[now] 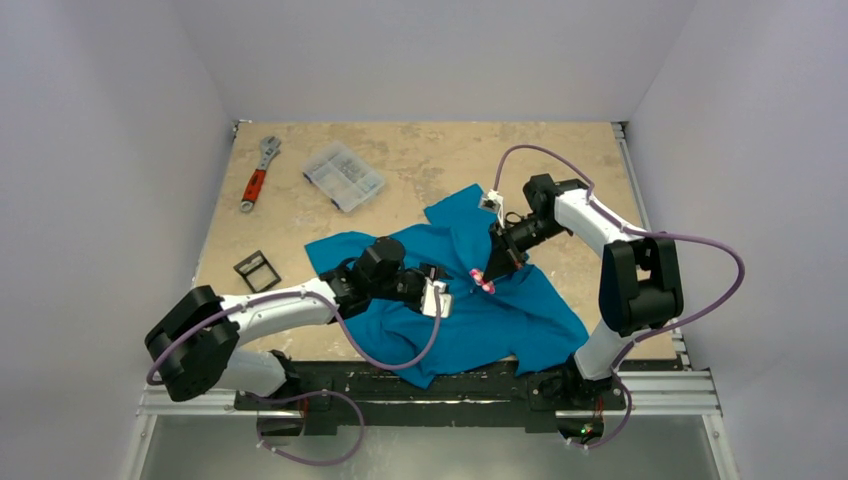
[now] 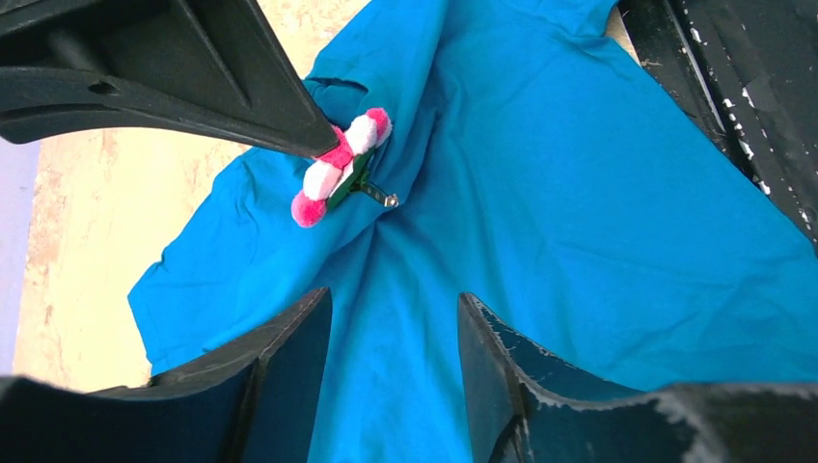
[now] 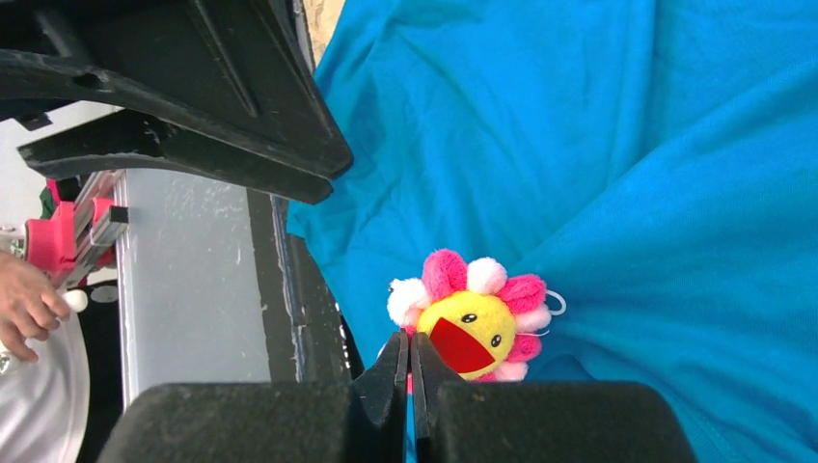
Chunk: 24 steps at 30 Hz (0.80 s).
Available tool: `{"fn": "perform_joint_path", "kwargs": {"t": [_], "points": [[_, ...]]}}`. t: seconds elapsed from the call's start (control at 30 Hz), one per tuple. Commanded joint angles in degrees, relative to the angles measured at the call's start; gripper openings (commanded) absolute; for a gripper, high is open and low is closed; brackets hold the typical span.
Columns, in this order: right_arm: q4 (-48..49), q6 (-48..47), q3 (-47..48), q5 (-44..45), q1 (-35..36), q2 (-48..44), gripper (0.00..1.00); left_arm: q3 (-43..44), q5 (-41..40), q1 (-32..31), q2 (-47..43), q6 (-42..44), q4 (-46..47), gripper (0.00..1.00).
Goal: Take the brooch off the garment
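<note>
The teal-blue garment (image 1: pixel 520 310) lies rumpled across the near middle of the table. The brooch (image 1: pixel 482 281), a plush flower with pink and white petals round a yellow face, sits on the cloth near its centre. My right gripper (image 3: pixel 410 338) is shut with its tips pinching the brooch (image 3: pixel 477 323) at its lower left edge. In the left wrist view one of its fingers (image 2: pixel 241 96) rests against the brooch (image 2: pixel 342 164), and a metal pin shows behind the flower. My left gripper (image 2: pixel 394 299) stands half open just left of the brooch, nothing between its fingers.
A red-handled wrench (image 1: pixel 258 172) and a clear plastic box (image 1: pixel 343 175) lie at the far left. A small black square frame (image 1: pixel 256 269) sits left of the shirt. The black table rail (image 3: pixel 289 289) runs close by, and a person's hand (image 3: pixel 24 304) shows beyond it.
</note>
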Motion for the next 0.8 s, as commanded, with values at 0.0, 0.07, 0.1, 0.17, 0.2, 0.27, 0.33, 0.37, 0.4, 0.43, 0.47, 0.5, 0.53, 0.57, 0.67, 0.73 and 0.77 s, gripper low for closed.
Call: {"fn": "perform_joint_path", "kwargs": {"t": [0.0,0.07,0.1,0.17,0.2,0.27,0.33,0.37,0.4,0.43,0.47,0.5,0.53,0.57,0.67,0.73,0.77], "points": [[-2.62,-2.6,0.2,-2.87,0.25,-3.04,0.0,3.26,2.71,-0.22,2.28,2.87,4.08,0.52],[-2.53,-2.71,-0.03,-2.71,0.25,-3.63,0.0,3.52,3.22,-0.26,3.22,4.32,4.3,0.53],[-2.48,-2.62,-0.13,-2.57,0.25,-3.78,0.0,3.49,3.72,-0.22,3.19,5.02,4.44,0.53],[-2.56,-2.6,-0.17,-2.56,0.25,-3.97,0.0,4.5,5.13,-0.36,2.57,4.73,3.08,0.46],[-2.56,-2.55,-0.15,-2.59,0.18,-4.05,0.0,5.44,5.97,-0.43,2.32,4.44,1.17,0.42],[-2.56,-2.64,-0.05,-2.83,0.25,-4.15,0.0,6.73,7.11,-0.84,2.37,3.45,-1.15,0.32],[-2.6,-2.62,0.2,-2.93,0.24,-4.09,0.0,7.26,7.07,-1.47,3.21,2.67,-1.2,0.27],[-2.69,-2.67,0.36,-2.95,0.25,-3.96,0.0,7.54,6.93,-1.71,3.63,2.44,-1.01,0.25],[-2.8,-2.82,0.49,-2.95,0.25,-3.93,0.0,7.81,6.56,-1.93,4.19,1.97,-0.67,0.24],[-2.94,-2.96,0.52,-2.95,0.24,-3.94,0.0,8.18,6.22,-2.09,4.77,1.16,-0.03,0.22],[-3.04,-3.02,0.6,-2.95,0.25,-3.97,0.0,8.62,5.91,-2.19,5.33,0.56,0.14,0.21],[-3.2,-3.22,0.61,-2.83,0.25,-3.92,0.0,8.97,5.68,-2.26,5.83,0.13,0.51,0.2],[-3.32,-3.36,0.61,-2.74,0.2,-3.97,0.0,9.33,5.39,-2.26,6.27,-0.07,0.88,0.19],[-3.46,-3.52,0.61,-2.69,0.24,-4.05,0.0,9.56,5.16,-2.26,6.89,-0.11,1.17,0.18],[-3.68,-3.8,0.46,-2.52,0.17,-4.23,0.0,10.18,5.51,-2.35,7.88,-0.02,1.11,0.16],[-3.79,-3.91,0.52,-2.46,0.2,-4.3,0.0,10.47,6.0,-2.49,8.43,0.62,0.6,0.16],[-3.78,-3.91,0.59,-2.36,0.25,-4.27,0.0,10.48,5.99,-2.59,8.72,0.81,0.63,0.16]]}}
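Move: To the left hand's right, about 7 cm away, 1 cm ahead and some 2 cm lower, the brooch hangs in the right fingers. Its pin end reaches nearer: about 5 cm right of the left hand, 1 cm back and 3 cm below. The garment spreads beneath, its middle about 3 cm back, level sideways and 8 cm down. From the right hand point, the brooch's middle lies about 1 cm ahead, 1 cm left and 1 cm below. Easing about 4 cm to the right towards the brooch's pin end, the left hand dips slightly, climbs about 2 cm, then sinks most of that again, turning a little clockwise while its fingers narrow from half open to a small gap. The right hand keeps its pinch on the brooch, lifts it about 1 cm and then holds nearly steady. ##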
